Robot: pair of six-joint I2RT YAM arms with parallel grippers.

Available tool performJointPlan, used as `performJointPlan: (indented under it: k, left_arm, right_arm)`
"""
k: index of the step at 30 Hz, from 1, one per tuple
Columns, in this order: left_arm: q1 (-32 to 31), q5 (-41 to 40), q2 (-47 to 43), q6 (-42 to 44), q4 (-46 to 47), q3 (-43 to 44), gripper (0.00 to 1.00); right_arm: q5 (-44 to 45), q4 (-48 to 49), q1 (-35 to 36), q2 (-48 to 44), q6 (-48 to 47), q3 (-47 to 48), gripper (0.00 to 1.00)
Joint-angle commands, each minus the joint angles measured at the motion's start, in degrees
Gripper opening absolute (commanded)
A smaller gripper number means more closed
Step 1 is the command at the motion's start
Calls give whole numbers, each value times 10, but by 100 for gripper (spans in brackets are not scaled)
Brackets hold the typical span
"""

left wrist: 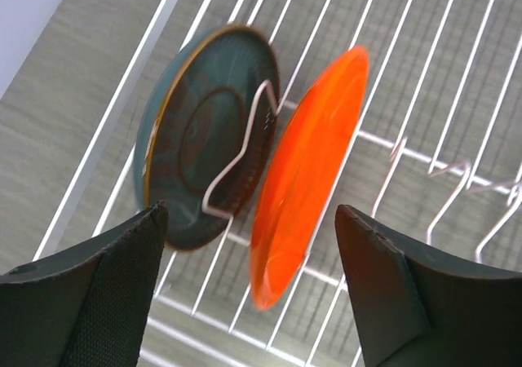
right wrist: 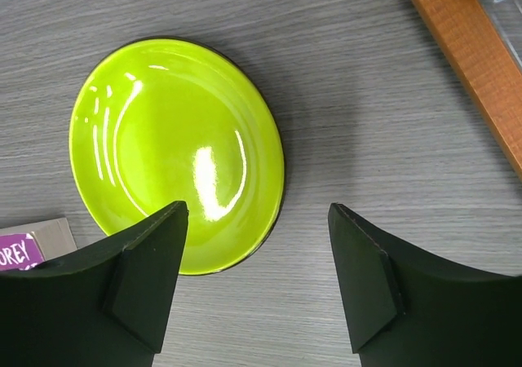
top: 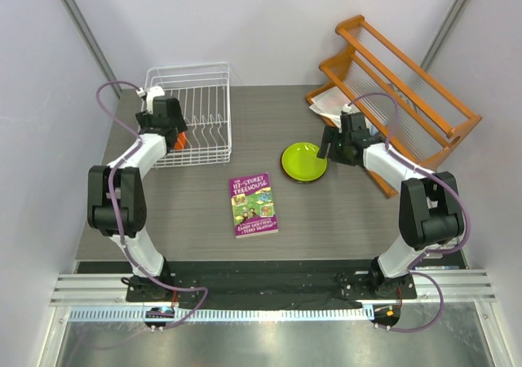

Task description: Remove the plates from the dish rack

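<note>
The white wire dish rack (top: 204, 106) stands at the back left. In the left wrist view a teal-blue plate with a brownish rim (left wrist: 196, 139) and an orange plate (left wrist: 306, 179) stand on edge between the rack's tines (left wrist: 457, 171). My left gripper (top: 175, 134) hangs open over them, its jaws either side of the orange plate's lower edge (left wrist: 251, 216), not touching it. The lime green plate (top: 304, 161) lies flat on the table. My right gripper (top: 333, 151) is open and empty just above its right edge (right wrist: 258, 212), plate (right wrist: 171, 147). The dark red plate is out of view.
A purple-and-green book (top: 253, 204) lies flat in the middle of the table, its corner in the right wrist view (right wrist: 24, 249). An orange wooden slatted rack (top: 400, 98) stands at the back right, close to my right arm; its edge (right wrist: 465, 49) shows.
</note>
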Motion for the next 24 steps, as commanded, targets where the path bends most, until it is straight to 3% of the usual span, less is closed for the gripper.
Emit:
performJointPlan:
  k: [1,3,5,6,11,15,24]
  left_arm:
    - [5,11,17,5,48,38,75]
    - [5,12,26,4,47,49,67]
    - [5,13,38,4,45,57,51]
    - [6,13,41,4,43,62,38]
    - [6,13,46,1,39,62,22]
    - [6,14,43,1,37,57,0]
    - [5,29,-23,15,31,33,0]
  right_arm:
    - [-16,8,1,-2,-2,34,74]
    - [-19,10,1,2,-2,37,73]
    - [-20,10,1,6,-2,37,72]
    - [-22,10,1,7,-2,38,72]
    - [-25,11,1,12,-1,36,71]
    - [-25,13,1,9,-1,34,71]
    - [-10,12,6,-6,-4,24,72]
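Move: The orange plate stands on edge in the dish rack, its middle about 7 cm ahead of the left hand, 2 cm to the right and 4 cm lower, its near rim already between the open fingers. The dark plate stands some 5 cm to the left of the orange one, level with it; the nearest empty prong is about 5 cm to the orange plate's right. From the right hand the orange plate lies roughly 48 cm left, 9 cm ahead and 1 cm up. The near rim of the orange plate is taken between the left fingertips: the hand eases about 2.5 cm forward onto it, staying nearly level, while the wide-open fingers close. They then pinch the rim between them, one finger going in on the dark plate's side, and the hand stays there, turning barely 5 degrees clockwise. ##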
